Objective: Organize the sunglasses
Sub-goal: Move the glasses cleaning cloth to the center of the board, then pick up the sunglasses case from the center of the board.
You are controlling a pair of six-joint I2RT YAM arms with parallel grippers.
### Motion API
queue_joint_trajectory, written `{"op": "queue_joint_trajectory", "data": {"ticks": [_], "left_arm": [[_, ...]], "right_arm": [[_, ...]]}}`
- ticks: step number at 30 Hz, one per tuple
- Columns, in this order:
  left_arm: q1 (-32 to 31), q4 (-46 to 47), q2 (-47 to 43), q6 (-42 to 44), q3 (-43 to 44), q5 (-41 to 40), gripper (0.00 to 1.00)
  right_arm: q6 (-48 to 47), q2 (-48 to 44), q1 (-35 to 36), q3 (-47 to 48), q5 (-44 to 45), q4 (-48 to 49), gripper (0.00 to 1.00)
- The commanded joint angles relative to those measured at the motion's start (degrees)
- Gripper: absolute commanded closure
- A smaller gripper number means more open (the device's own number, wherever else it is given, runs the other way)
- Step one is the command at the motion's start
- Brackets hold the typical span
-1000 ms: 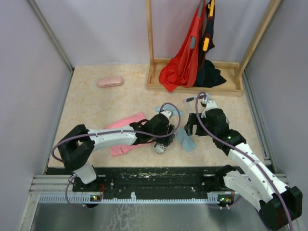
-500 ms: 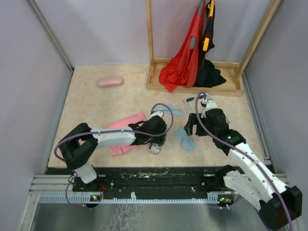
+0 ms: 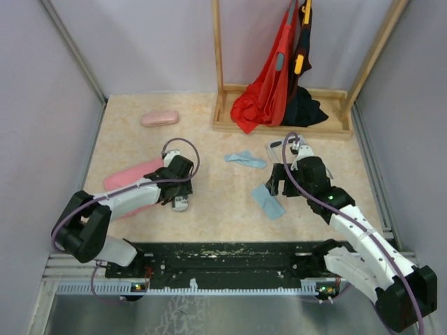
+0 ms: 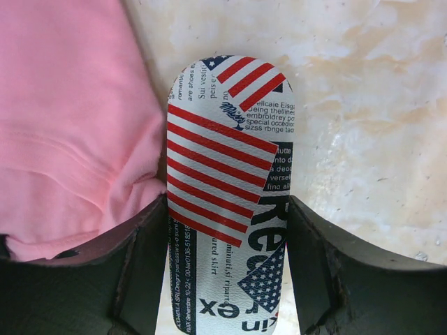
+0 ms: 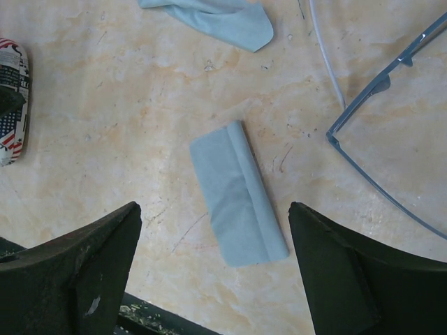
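The thin grey-framed sunglasses [image 5: 391,118] lie on the table at the right edge of the right wrist view; from above, part of them [image 3: 278,145] shows just beyond the right wrist. My right gripper [image 5: 216,279] hangs open over a folded light-blue cloth [image 5: 239,202], not touching it. My left gripper [image 4: 227,265] is shut on a flag-printed glasses case [image 4: 227,188], one finger against each long side. From above, that case [image 3: 181,203] sits at the left gripper's tip [image 3: 179,197], beside a pink cloth [image 3: 129,180].
A second light-blue cloth [image 3: 246,159] lies crumpled mid-table. A pink glasses case [image 3: 159,118] rests at the back left. A wooden rack [image 3: 279,125] with a red bag [image 3: 269,87] stands at the back right. Purple walls close in both sides.
My left arm has swung left, carrying the flag-printed case from the table's middle to beside the pink cloth. The second blue cloth is now uncovered. The right arm has barely moved.
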Motion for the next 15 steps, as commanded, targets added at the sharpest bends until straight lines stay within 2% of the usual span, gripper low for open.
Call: {"op": "queue_joint_trajectory", "data": {"ticks": [1, 4, 9, 11, 15], "left_arm": [[0.6, -0.7, -1.7, 4.2, 0.5, 1.1, 0.99], [-2.8, 1.4, -0.4, 5.8, 2.7, 5.1, 0.99], [-13.4, 3.0, 5.4, 7.4, 8.8, 7.0, 0.99], [-15.9, 6.9, 5.8, 8.2, 8.9, 13.0, 0.99], [-16.1, 18.7, 1.2, 8.5, 4.1, 26.7, 0.99]], "right_arm": [[0.5, -0.2, 0.6, 1.1, -0.7, 2.6, 0.14], [0.8, -0.8, 0.6, 1.0, -0.6, 2.5, 0.14], [1.6, -2.0, 0.6, 0.6, 0.3, 1.4, 0.13], [1.8, -2.7, 0.6, 0.6, 1.3, 0.6, 0.13], [2.8, -5.8, 0.6, 0.4, 3.1, -1.0, 0.12]]}}
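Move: The left hand holds the patterned glasses case low over the board. The lower blue cloth lies about 29 cm to its right and 2 cm nearer the base. The upper blue cloth is some 21 cm right and 12 cm ahead, and the bunched pink cloth about 15 cm left and 2 cm ahead, its edge by the case. From the waiting right hand, the lower blue cloth is about 13 cm below, some 3 cm back and 2 cm left. Still pinching the patterned case, the left hand brings it away from the pink cloth's edge and sweeps right across the board towards the lower blue cloth, gathering speed over about 15 cm. It also draws back some 4 cm and rises slightly, while the wrist swings about 30 degrees clockwise and the grip stays unchanged. ##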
